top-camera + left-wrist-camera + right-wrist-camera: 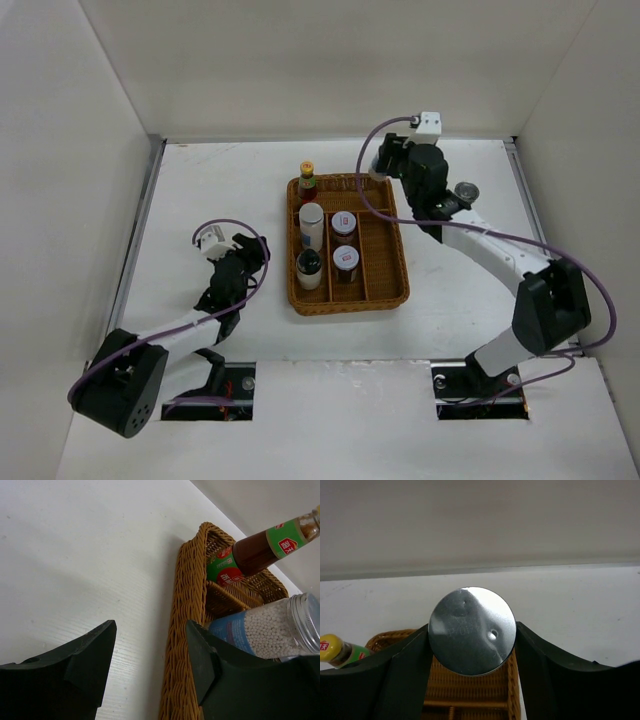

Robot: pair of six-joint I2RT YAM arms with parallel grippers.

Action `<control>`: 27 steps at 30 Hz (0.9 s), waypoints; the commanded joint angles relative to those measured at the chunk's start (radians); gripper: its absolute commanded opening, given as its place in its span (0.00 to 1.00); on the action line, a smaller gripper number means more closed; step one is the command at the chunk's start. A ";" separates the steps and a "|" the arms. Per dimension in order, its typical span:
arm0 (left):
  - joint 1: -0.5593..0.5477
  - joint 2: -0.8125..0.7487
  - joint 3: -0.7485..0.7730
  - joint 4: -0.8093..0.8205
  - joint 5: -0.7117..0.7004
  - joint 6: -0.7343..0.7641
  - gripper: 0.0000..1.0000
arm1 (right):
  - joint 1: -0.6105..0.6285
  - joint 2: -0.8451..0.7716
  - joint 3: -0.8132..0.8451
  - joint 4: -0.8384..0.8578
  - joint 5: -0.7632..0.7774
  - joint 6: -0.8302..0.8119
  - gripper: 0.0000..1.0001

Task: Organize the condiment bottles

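The brown wicker tray holds a dark sauce bottle with a yellow cap, a silver-lidded white cylinder, a black-capped bottle and two white-topped jars. My right gripper hovers over the tray's far right corner. In the right wrist view it is shut on a silver-lidded bottle, both fingers touching the lid. My left gripper stands open and empty just outside the tray's left wall, with the sauce bottle and the cylinder beyond.
Another silver-lidded bottle stands on the white table to the right of the tray, beside the right arm. White walls close in the table at the left, back and right.
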 commanded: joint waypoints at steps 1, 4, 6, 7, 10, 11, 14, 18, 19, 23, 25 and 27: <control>0.000 -0.026 0.010 0.049 0.007 -0.005 0.56 | 0.021 0.062 0.078 0.093 -0.018 -0.010 0.56; 0.008 -0.034 0.005 0.051 0.004 -0.005 0.56 | 0.034 0.115 0.098 0.089 -0.021 -0.001 0.56; 0.011 -0.043 0.002 0.048 0.010 -0.005 0.56 | 0.043 0.154 0.104 0.081 -0.021 -0.002 0.57; 0.010 -0.046 0.001 0.048 0.009 -0.005 0.56 | 0.046 0.165 0.100 0.080 -0.017 -0.002 0.57; 0.011 -0.029 0.005 0.051 0.006 -0.005 0.57 | 0.049 0.209 0.081 0.078 -0.009 0.005 0.58; 0.011 -0.021 0.007 0.051 0.010 -0.005 0.57 | 0.049 0.221 0.078 0.075 -0.002 0.007 0.58; 0.010 -0.021 0.008 0.051 0.016 -0.005 0.57 | 0.054 0.252 0.077 0.054 0.014 0.005 0.60; 0.013 -0.009 0.011 0.055 0.019 -0.007 0.57 | 0.055 0.274 0.077 0.040 0.015 0.014 0.74; 0.013 -0.015 0.010 0.055 0.019 -0.007 0.57 | 0.055 0.274 0.077 0.038 0.017 0.014 0.77; 0.014 -0.014 0.010 0.055 0.010 -0.007 0.57 | 0.055 0.257 0.081 0.034 0.026 0.016 0.87; 0.016 -0.014 0.010 0.055 0.019 -0.007 0.57 | 0.055 0.246 0.095 0.017 0.025 0.016 0.92; 0.014 -0.023 0.008 0.055 0.012 -0.007 0.57 | 0.055 0.211 0.092 0.007 0.026 0.014 0.96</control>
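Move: The tall jar with the silver lid is already in the right fingers, above the tray; its place, the right end of the tray's far compartment, lies about 2 cm ahead, 4 cm left and 17 cm below. The soy sauce bottle stands about 2 cm ahead and 22 cm left, the pellet jar some 8 cm back and 21 cm left, the small jar about 9 cm back and 12 cm left. From the left hand that place is roughly 15 cm ahead and 30 cm right, at about its height. The held silver-lidded jar is lowered about 12 cm by the right hand into the far compartment's right end, drifting some 4 cm left and a little forward early on, while the fingers tip down by roughly 15 degrees. Once down, the hand stays put and opens nearly fully, letting go of the jar. ##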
